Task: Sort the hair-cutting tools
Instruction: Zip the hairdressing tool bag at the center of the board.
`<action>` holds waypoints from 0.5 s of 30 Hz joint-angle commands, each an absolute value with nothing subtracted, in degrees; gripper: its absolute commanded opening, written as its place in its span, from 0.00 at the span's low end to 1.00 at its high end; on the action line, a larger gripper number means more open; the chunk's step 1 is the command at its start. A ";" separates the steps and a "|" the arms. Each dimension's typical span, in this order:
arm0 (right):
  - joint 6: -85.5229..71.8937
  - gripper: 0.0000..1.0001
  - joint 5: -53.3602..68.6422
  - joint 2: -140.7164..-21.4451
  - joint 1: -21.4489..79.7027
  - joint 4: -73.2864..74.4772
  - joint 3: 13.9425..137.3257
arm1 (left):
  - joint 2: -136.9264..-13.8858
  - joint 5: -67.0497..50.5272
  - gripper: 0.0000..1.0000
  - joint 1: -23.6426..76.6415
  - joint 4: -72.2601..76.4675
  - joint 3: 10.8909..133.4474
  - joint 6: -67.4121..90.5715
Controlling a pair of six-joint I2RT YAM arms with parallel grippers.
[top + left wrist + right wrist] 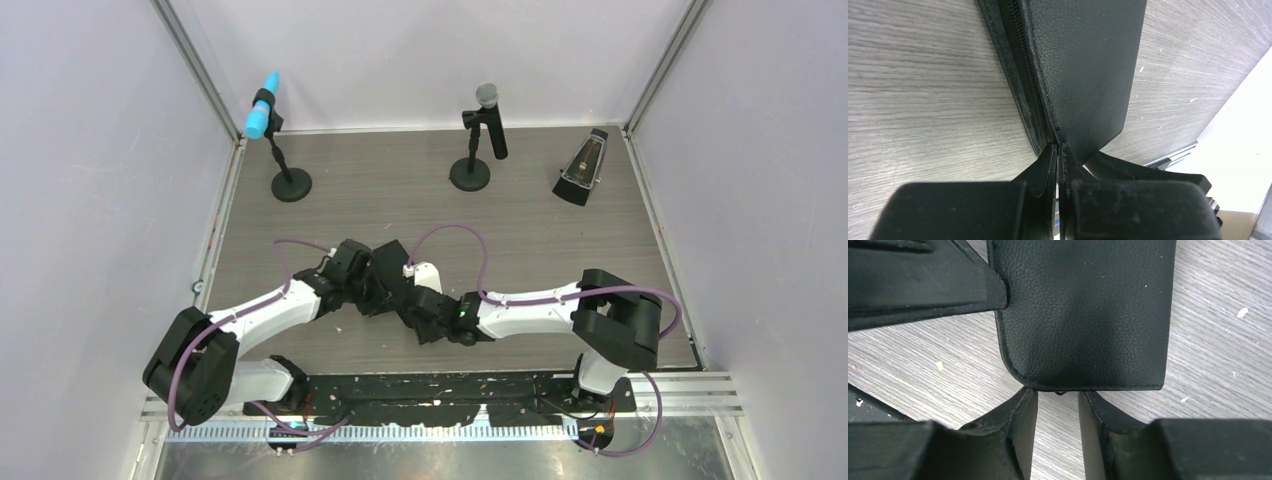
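Note:
The hair-cutting tools are out of view. A black zip case (392, 255) lies at the middle of the table, and both arms meet at it. My left gripper (1058, 146) is shut, its fingertips pinched on a corner of the case (1083, 65) beside the zip. My right gripper (1058, 405) is open, with its fingertips (1025, 405) up against the case's near edge (1083, 315). A small zip pull (1061, 391) shows just beyond the gap. Only bare table lies between the right fingers.
A blue microphone (262, 115) on a round-based stand is at the back left. A grey-headed microphone (487, 110) stands at the back middle and a dark metronome (583, 170) at the back right. White walls close in the table on three sides.

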State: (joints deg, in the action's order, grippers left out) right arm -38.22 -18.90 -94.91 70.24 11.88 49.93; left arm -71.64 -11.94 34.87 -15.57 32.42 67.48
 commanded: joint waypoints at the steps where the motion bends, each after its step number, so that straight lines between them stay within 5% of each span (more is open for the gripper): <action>1: -39.63 0.35 -15.85 -96.54 67.21 8.04 48.34 | -70.06 -12.92 0.00 35.58 -13.23 31.77 67.96; 7: -39.72 0.07 -15.87 -94.24 65.56 10.48 46.83 | -69.90 -12.99 0.00 35.59 -13.77 31.96 67.12; 15: -37.51 0.05 -22.61 -86.50 62.68 17.36 43.25 | -68.63 -11.40 0.00 35.59 -16.61 32.45 65.38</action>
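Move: The zip pull sticks out of the folded tool bag's near end, about 1 cm ahead and 1 cm left of the right hand's point, between its half-open fingers and at their height. The bag's middle is some 8 cm ahead of that hand and 2 cm to its left. From the left hand, whose shut tips already rest at the bag's left edge, the pull lies about 4 cm back and 3 cm to the right, the bag's middle 4 cm ahead and 3 cm right. The zip pull is pinched at the bag's near end as the right fingers close from half open to nearly shut while easing about 1 cm forward. The right hand then draws it roughly 3 cm to the right, staying low. The left hand stays put, its shut tips still against the bag's left edge. ##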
